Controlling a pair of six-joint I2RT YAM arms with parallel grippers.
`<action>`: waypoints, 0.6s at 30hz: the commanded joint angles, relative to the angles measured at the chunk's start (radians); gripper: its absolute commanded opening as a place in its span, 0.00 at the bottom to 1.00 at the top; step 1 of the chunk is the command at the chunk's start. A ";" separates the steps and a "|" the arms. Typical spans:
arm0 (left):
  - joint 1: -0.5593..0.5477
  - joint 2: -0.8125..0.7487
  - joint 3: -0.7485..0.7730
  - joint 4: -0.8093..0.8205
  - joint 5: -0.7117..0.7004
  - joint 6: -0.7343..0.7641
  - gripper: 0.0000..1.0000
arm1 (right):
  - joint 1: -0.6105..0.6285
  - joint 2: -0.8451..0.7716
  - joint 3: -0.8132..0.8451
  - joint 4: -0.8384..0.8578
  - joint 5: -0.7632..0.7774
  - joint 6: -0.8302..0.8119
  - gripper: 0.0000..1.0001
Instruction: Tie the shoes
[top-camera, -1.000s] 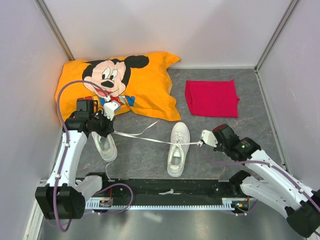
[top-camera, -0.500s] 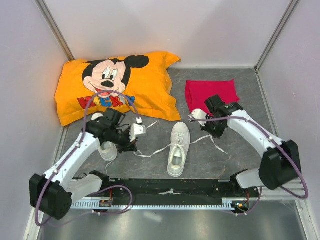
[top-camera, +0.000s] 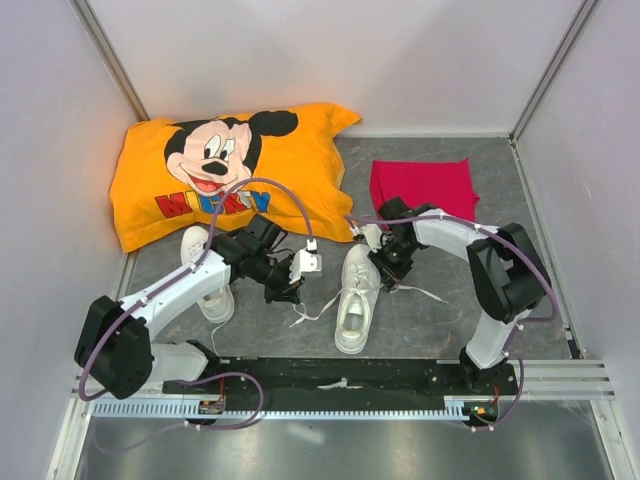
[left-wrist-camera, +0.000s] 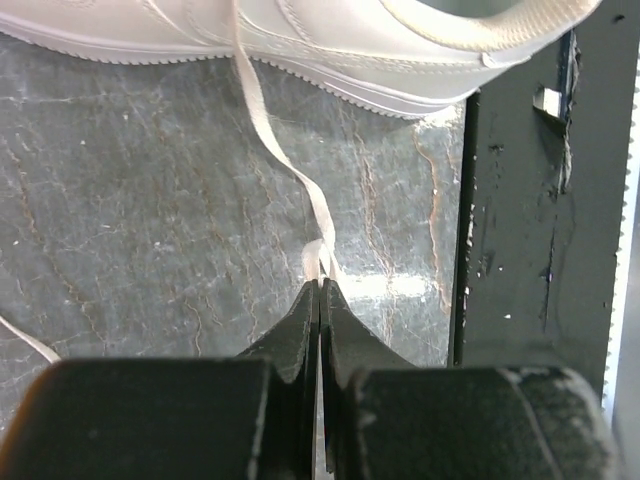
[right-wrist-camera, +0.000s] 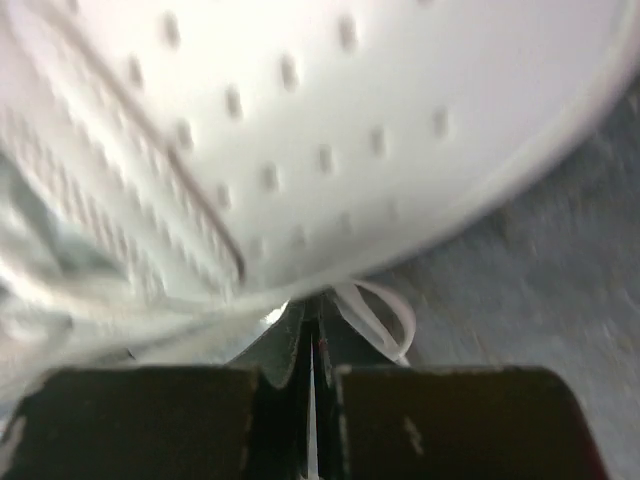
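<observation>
Two white shoes lie on the grey floor. One shoe is in the middle, toe away from the arms; the other shoe lies to its left, partly under my left arm. My left gripper is shut on a thin white lace that runs slack to the middle shoe's side. At that shoe's right side, my right gripper is shut on the other lace, which loops beside the tips. A loose lace tail trails right of the shoe.
An orange Mickey Mouse pillow lies at the back left, a folded red cloth at the back right. A black rail runs along the near edge just behind the middle shoe's heel. Grey walls close in three sides.
Both grippers have swung inward to the middle shoe, the right one to its right side. The lace, earlier stretched taut between them, now hangs slack.
</observation>
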 joint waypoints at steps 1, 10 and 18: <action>0.040 -0.019 0.010 0.051 0.011 -0.062 0.01 | 0.031 0.015 -0.008 0.174 -0.091 0.161 0.00; 0.208 -0.036 0.004 0.114 0.100 -0.161 0.01 | 0.010 -0.127 -0.081 0.234 -0.141 0.195 0.00; 0.230 -0.131 0.054 0.011 -0.057 -0.123 0.02 | -0.183 -0.210 0.020 -0.021 0.005 -0.056 0.00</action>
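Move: The left hand grips a lace end; the right shoe's middle lies some 15 cm to its right, level fore and aft and about 5 cm lower, and the left shoe some 22 cm to its left and 6 cm farther out. The right hand holds the other lace close beside the right shoe, whose middle is about 8 cm to its left and 2 cm back; the red cloth lies some 22 cm ahead and 9 cm to its right. Left hand draws its lace about 5 cm forward, also left; right shifts left 3 cm, then rises, swinging back. ##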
